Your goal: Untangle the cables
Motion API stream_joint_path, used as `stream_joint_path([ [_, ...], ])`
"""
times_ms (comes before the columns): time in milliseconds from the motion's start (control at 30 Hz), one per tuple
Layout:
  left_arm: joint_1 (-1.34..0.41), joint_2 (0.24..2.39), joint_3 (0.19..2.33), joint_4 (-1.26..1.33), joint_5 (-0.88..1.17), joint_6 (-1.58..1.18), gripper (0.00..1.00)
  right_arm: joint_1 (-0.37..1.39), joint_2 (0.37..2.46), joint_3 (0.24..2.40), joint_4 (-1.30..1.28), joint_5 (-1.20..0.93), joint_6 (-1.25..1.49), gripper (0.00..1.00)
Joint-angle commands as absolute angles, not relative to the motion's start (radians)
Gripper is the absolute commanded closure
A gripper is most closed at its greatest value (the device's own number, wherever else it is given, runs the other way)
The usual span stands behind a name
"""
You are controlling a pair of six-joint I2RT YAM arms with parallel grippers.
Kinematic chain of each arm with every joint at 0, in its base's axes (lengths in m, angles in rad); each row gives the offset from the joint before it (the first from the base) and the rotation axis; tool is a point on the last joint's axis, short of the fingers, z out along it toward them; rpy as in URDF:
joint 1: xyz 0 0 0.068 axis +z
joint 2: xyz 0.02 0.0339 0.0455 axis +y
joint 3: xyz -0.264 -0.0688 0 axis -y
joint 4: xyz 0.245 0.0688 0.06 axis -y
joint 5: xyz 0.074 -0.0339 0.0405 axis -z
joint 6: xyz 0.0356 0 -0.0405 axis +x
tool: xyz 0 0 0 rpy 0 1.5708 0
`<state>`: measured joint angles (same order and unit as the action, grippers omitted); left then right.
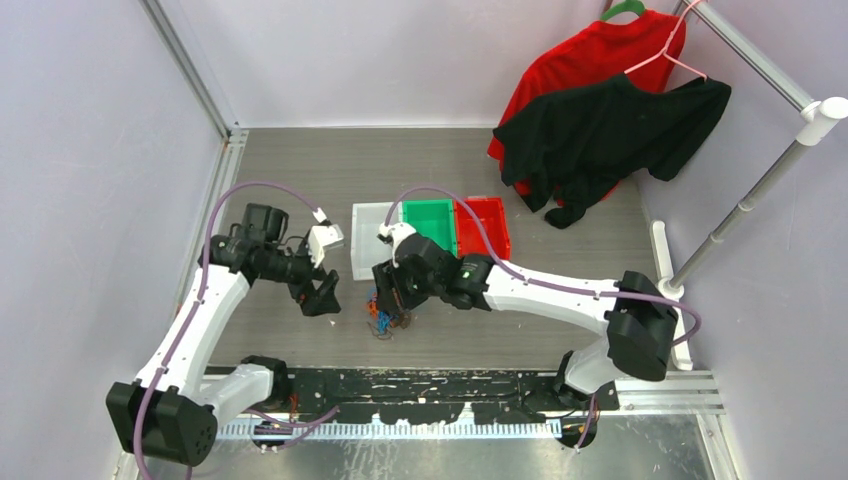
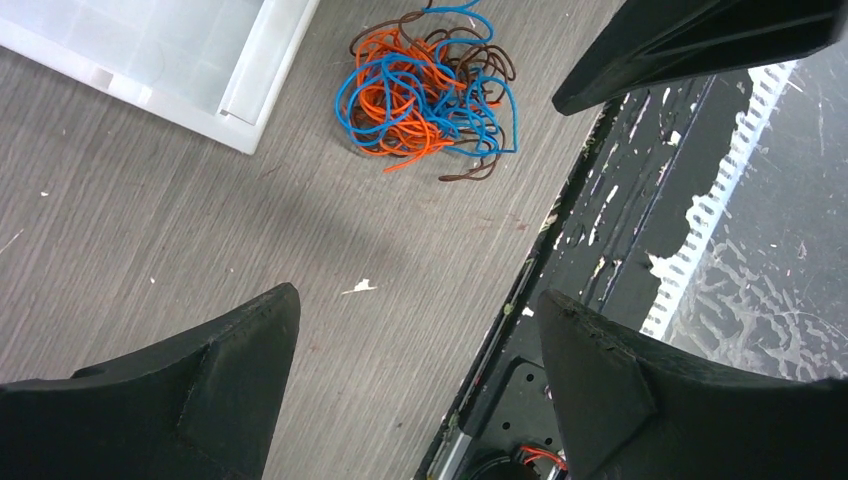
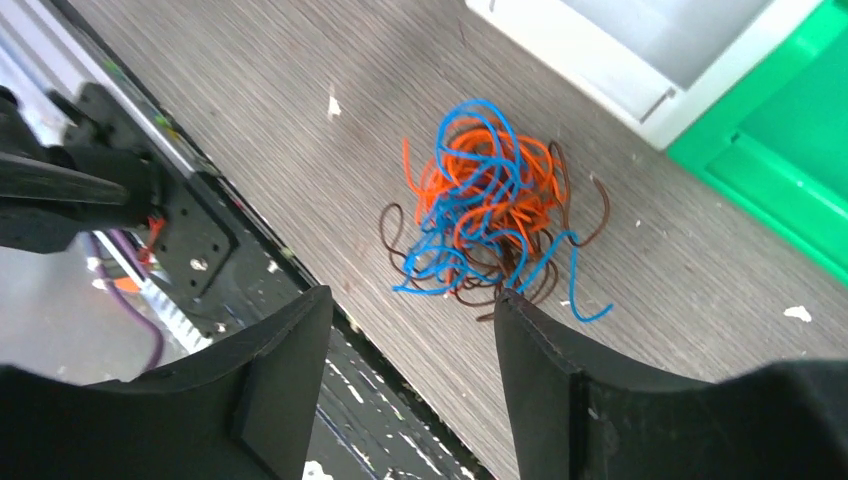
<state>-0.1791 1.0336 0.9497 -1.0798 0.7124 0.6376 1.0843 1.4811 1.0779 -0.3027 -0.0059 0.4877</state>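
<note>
The cables (image 1: 382,312) lie in one tangled heap of blue, orange and dark brown loops on the grey table, just ahead of the black base rail. In the left wrist view the cables (image 2: 430,95) sit beyond my left gripper (image 2: 417,295), which is open and empty over bare table. It hovers left of the heap (image 1: 322,298). My right gripper (image 3: 412,295) is open just above the near side of the cables (image 3: 480,210), with nothing between its fingers. From above, the right gripper (image 1: 385,290) hangs directly over the heap.
A white tray (image 1: 370,240), a green bin (image 1: 432,222) and a red bin (image 1: 485,225) stand in a row behind the cables. A red shirt (image 1: 590,60) and a black shirt (image 1: 610,130) hang on a rack at the back right. The black base rail (image 1: 420,385) runs along the near edge.
</note>
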Motion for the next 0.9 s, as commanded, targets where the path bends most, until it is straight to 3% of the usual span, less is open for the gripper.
stream_joint_path([
  [0,-0.184,1.034,0.976,-1.099,0.739,0.653,0.12,1.099,1.515,1.046,-0.316,-0.007,0.49,0.34],
  [200,-0.184,1.033,0.982,-1.109,0.729,0.658,0.12,1.121,1.589,1.046,-0.246,-0.007,0.511,0.36],
  [333,-0.184,1.029,0.981,-1.121,0.72,0.663,0.12,1.121,1.639,1.067,-0.218,-0.027,0.516,0.44],
  [400,-0.183,1.026,0.977,-1.124,0.714,0.664,0.12,1.122,1.661,1.081,-0.21,-0.035,0.517,0.54],
  [533,-0.184,1.016,0.975,-1.124,0.705,0.666,0.12,1.122,1.657,1.104,-0.208,-0.038,0.517,0.88],
  [600,-0.184,1.011,0.981,-1.128,0.704,0.667,0.12,1.122,1.603,1.113,-0.215,-0.035,0.521,0.99],
  [867,-0.192,1.003,0.987,-1.141,0.74,0.641,0.12,1.117,1.517,1.144,-0.221,-0.042,0.54,0.99],
])
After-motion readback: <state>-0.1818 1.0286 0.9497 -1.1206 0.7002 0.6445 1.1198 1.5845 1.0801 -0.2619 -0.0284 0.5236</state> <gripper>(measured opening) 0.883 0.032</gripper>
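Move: Just below and ahead of the right hand lies the cable tangle, its middle about 3 cm forward, 2 cm left and 8 cm down. From that hand the white box's middle is some 17 cm forward and 3 cm left, the green box's about 17 cm forward and 8 cm right, both roughly 6 cm lower. From the idle left hand the tangle lies about 3 cm forward, 11 cm right and 10 cm down. Dipping about 8 cm with a slight 2 cm draw back, the right hand goes down to the base-side edge of the cable tangle, its fingers tilting some 10 degrees steeper. There the open fingers shut and pinch a blue strand, and the hand rises again by about 4 cm, easing a little left with the grip kept closed. ##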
